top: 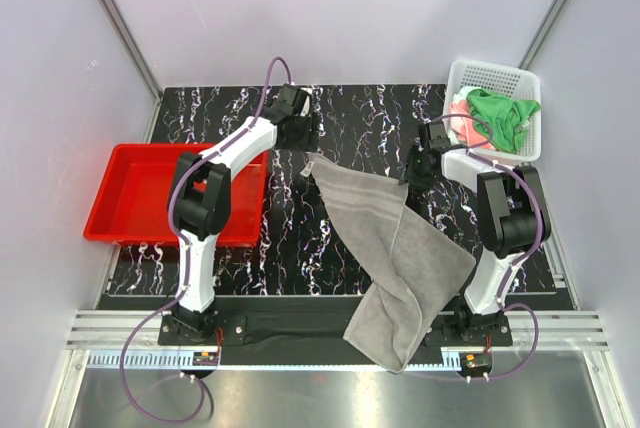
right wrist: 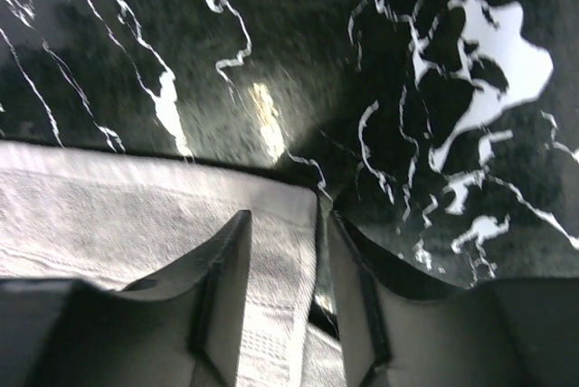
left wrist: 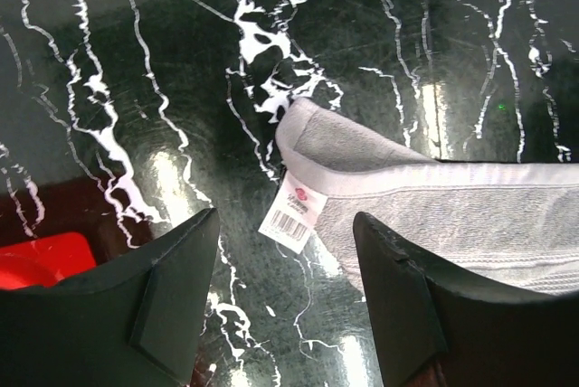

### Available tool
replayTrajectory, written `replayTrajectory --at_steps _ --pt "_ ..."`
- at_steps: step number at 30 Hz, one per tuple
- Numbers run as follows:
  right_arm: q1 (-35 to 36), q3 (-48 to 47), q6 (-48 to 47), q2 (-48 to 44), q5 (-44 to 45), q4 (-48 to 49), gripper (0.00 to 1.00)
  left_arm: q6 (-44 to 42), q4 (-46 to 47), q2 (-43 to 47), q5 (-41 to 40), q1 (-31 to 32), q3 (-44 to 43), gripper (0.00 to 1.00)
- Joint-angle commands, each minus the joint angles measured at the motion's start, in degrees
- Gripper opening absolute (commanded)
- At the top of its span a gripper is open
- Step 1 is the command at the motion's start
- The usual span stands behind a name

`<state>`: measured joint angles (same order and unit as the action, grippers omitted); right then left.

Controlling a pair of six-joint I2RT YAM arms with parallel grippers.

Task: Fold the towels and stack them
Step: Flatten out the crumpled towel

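A large grey towel (top: 395, 248) lies slantwise across the black marbled table, and its near end hangs over the front edge. My left gripper (top: 300, 143) hovers at its far left corner. In the left wrist view that gripper (left wrist: 285, 217) is open, with the towel corner (left wrist: 452, 206) and its white label (left wrist: 294, 209) just beyond the fingertips. My right gripper (top: 415, 170) is at the far right corner. There the gripper (right wrist: 288, 217) straddles the towel's hem (right wrist: 118, 215), open, with a gap still showing beside one finger. A bright green towel (top: 503, 113) and a pink towel (top: 462, 118) lie bunched in the basket.
The white perforated basket (top: 490, 70) stands at the back right, close behind the right arm. A red tray (top: 135, 193) sits at the left edge, beside the left arm. White walls close in the back and sides.
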<state>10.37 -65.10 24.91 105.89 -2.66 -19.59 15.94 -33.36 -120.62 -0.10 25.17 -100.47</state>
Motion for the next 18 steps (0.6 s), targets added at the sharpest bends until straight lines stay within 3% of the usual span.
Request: replayTrajectory --at_steps 1,6,14,18 --pt "0.18 0.68 -0.03 2.39 -1.03 2.89 0.43 -1.0 2.16 1.88 2.38 -0.03 1.32 0.66" --pt "0.09 -1.52 -5.12 1.35 -1.39 2.72 0.0 -1.53 4.08 4.33 2.91 0.06 4.22 0.67" --pt "0.0 -4.86 -9.17 -7.36 -1.56 -2.9 0.0 0.84 2.78 3.2 5.63 -1.26 1.33 0.69" --pt "-0.35 -3.63 -9.35 -8.76 0.8 -4.22 0.0 1.11 7.69 1.71 8.88 -1.17 1.24 0.69"
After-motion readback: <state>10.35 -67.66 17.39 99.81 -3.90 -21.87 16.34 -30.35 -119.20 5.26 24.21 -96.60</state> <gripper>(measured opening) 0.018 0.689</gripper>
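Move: The towel's right far corner lies between the right hand's open fingers, about 1 cm below the hand point. From that hand, the towel's tagged corner is roughly 20 cm left and 5 cm ahead, and the white basket about 17 cm right and 17 cm ahead. The left hand hovers open some 7 cm above the tagged corner, which is about 2 cm ahead and 2 cm right of it; the red tray's middle is 28 cm left and 10 cm back. Right fingers shut on the towel's right corner, raising it some 5 cm; open left hand dips and returns. ##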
